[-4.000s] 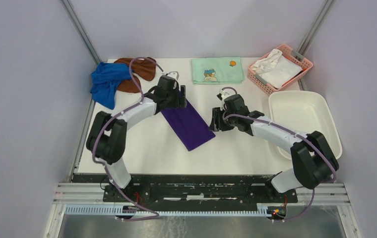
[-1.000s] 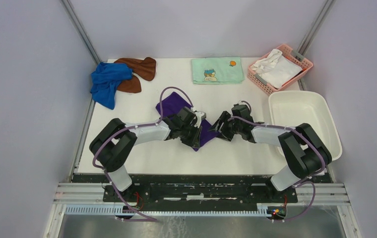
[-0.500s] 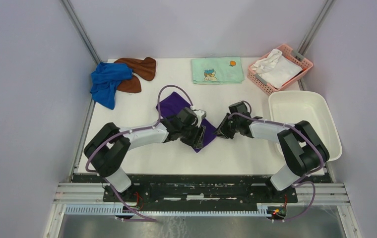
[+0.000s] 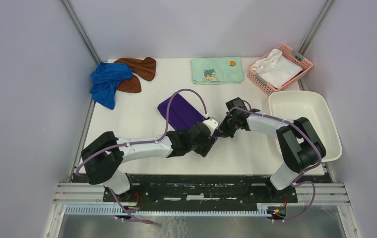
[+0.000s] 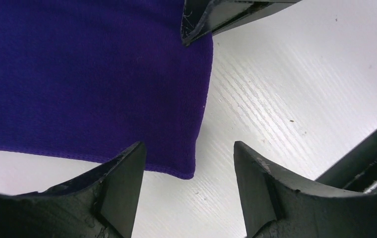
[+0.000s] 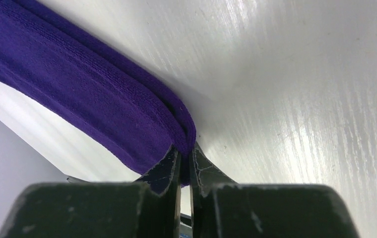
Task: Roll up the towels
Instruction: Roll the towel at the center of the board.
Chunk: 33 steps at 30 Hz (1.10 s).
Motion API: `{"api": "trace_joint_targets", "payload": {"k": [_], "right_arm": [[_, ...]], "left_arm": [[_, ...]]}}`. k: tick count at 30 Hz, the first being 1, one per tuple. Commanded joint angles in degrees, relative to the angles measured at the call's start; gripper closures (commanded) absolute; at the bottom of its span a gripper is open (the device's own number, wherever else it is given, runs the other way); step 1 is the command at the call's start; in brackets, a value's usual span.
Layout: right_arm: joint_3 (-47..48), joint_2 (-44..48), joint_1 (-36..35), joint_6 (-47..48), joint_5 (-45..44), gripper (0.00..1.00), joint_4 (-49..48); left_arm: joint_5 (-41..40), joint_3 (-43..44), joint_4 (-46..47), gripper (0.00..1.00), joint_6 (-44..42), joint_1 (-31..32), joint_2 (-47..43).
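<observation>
The dark purple towel (image 4: 179,111) lies folded on the white table, its near right corner (image 5: 189,168) between the tips of my left gripper (image 5: 187,146), which is open and above the table. My right gripper (image 6: 182,151) is shut on the towel's doubled right edge (image 6: 102,109). From above, the two grippers meet at that corner, the left (image 4: 211,136) just nearer than the right (image 4: 224,130). The right gripper's fingers (image 5: 211,15) show at the top of the left wrist view. The royal blue towel (image 4: 106,82) and the rust-brown towel (image 4: 137,69) lie crumpled at the far left.
A pale green cartoon-print towel (image 4: 218,70) lies folded at the back centre. A pink basket (image 4: 303,62) with a white cloth stands at the back right. In front of it, a white tub (image 4: 295,94) fills the right side.
My left gripper has stayed open and slid right and nearer. My right gripper has shut on the towel's right edge.
</observation>
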<state>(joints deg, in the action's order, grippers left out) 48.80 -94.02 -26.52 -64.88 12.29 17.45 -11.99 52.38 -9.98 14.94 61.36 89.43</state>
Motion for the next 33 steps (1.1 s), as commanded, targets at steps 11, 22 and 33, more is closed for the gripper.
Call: {"api": "trace_joint_targets", "payload": {"k": [11, 22, 33], "right_arm": [[10.14, -0.99, -0.28, -2.73, -0.75, 0.97, 13.41], [9.24, -1.27, -0.24, -2.85, -0.87, 0.98, 12.68], [8.88, -1.41, -0.17, -0.16, -2.54, 0.96, 11.45]], "left_arm": [[-19.20, 4.76, 3.19, 0.38, -8.25, 7.61, 10.27], [-27.18, 7.98, 1.27, 0.55, -9.22, 9.96, 15.18], [-20.34, 7.21, 0.55, 0.97, -7.51, 9.67, 12.44]]}}
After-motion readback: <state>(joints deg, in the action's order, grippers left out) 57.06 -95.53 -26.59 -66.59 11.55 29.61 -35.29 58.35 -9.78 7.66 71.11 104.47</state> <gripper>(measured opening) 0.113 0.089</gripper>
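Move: The left gripper is open above the purple towel's free near-right corner, which lies about 1 cm ahead, 1 cm right and some 5 cm below; the far corner of that end is roughly 8 cm ahead and 5 cm right, and the towel's other end some 20 cm ahead and 15 cm left. The right gripper already pinches that far corner, with the near-right corner about 7 cm back and 6 cm left of it, roughly level. The left hand sinks about 4 cm onto the near-right corner of the purple towel, tilting its wrist some 25 degrees so the fingertips swing forward and to the left, then eases about 1 cm forward at that height and closes from wide open to nearly shut, pinching the towel's end edge just in from the corner. Meanwhile the right hand keeps its pinch on the far corner, rises about 2.5 cm and settles back slightly, staying roughly 2 cm higher than it began. ##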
